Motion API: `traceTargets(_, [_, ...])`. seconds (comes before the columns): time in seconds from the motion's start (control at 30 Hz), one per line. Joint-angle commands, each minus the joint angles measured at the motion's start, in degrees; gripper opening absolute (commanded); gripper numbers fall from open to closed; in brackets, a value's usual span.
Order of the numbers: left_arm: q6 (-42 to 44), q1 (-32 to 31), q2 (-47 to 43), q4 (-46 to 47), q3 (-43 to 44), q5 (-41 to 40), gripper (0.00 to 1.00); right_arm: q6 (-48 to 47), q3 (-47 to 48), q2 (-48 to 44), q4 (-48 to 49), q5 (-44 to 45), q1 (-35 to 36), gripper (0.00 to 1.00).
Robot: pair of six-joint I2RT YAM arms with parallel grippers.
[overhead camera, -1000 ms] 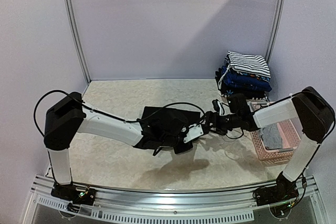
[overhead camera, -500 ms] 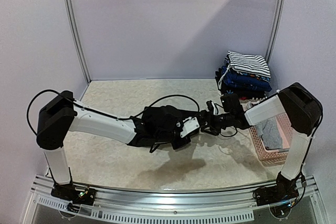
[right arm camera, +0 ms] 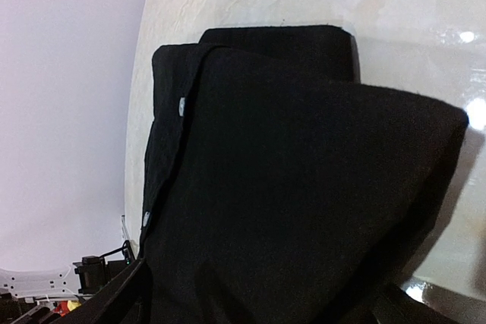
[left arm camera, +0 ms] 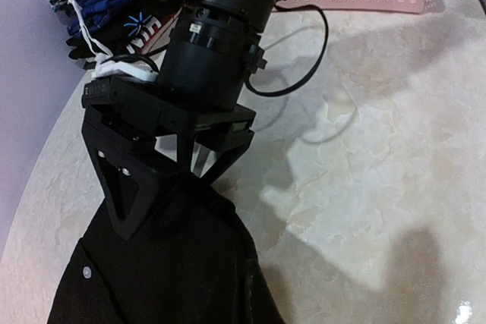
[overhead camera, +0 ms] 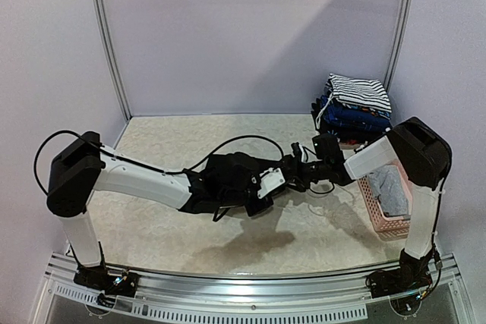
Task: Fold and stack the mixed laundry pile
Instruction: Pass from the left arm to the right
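The large plain black garment (overhead camera: pixel 224 178) lies folded at mid table between both arms. It fills the bottom of the left wrist view (left arm camera: pixel 175 271), with a small white dot (left arm camera: pixel 86 272), and most of the right wrist view (right arm camera: pixel 288 187), where one flap is raised off the table. My left gripper (overhead camera: pixel 258 187) is shut on its right side, fingers hidden in cloth. My right gripper (overhead camera: pixel 287 176) faces it and is still open. A striped garment (overhead camera: pixel 358 90) tops a folded stack. A grey garment (overhead camera: pixel 391 191) lies in the basket.
The folded stack (overhead camera: pixel 355 111) stands at the back right corner and also shows in the left wrist view (left arm camera: pixel 106 20). The pink lattice basket (overhead camera: pixel 380 221) sits at the right edge, beside the right arm. Walls close the back and both sides.
The left gripper has risen a little, and the right one has moved slightly left. The garment was already folded and still is. The right arm has stretched further left.
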Motion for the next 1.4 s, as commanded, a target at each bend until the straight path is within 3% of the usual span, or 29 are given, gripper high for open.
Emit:
traceTargets(0.0, [-1.07,0.91,-2.18,2.83,-0.67,0.08,0.0,2.15,0.49,3.42,0.39,-0.34,0.24,0.86])
traceTargets(0.23, [-1.3,1.08,-2.54,3.24,-1.0,0.56,0.0,3.57,1.05,4.79,2.47,0.17,0.18,0.82])
traceTargets(0.53, [-1.93,1.08,-2.95,4.67,-2.59,1.88,0.0,4.24,2.05,6.05,3.52,-0.08,-0.41,0.61])
traceTargets(0.8, [-2.78,1.01,-2.28,5.86,-3.82,3.76,0.0,3.27,4.14,6.99,2.4,-0.23,-2.04,0.51])
traceTargets(1.37, [-5.09,0.78,-1.29,8.85,-6.78,7.42,0.0,-0.12,6.3,6.73,-2.07,-0.5,-2.79,0.17])
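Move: The right hand is open, with the black garment's far right corner about 3 cm ahead and 1 cm below it, and the garment's middle roughly 12 cm to its left and 2 cm nearer. From this hand, the pink basket stands some 30 cm to the right and 6 cm back, and the folded stack about 18 cm ahead and 21 cm to the right. The left hand already holds the garment by its near right part; that far corner lies about 12 cm ahead, 7 cm to the right and 5 cm lower. The right hand eases forward about 3 cm over the far right corner of the black garment, edging left at first and then slightly back to the right while sinking a little over 1 cm, and its nearly wide-open fingers close to about a fifth around the cloth there. The left hand keeps its shut grip on the near right part, pausing almost still before it draws back towards the base some 2 cm and down about 1 cm, rolling roughly 5 degrees, so the edge is held out between the two grippers. ##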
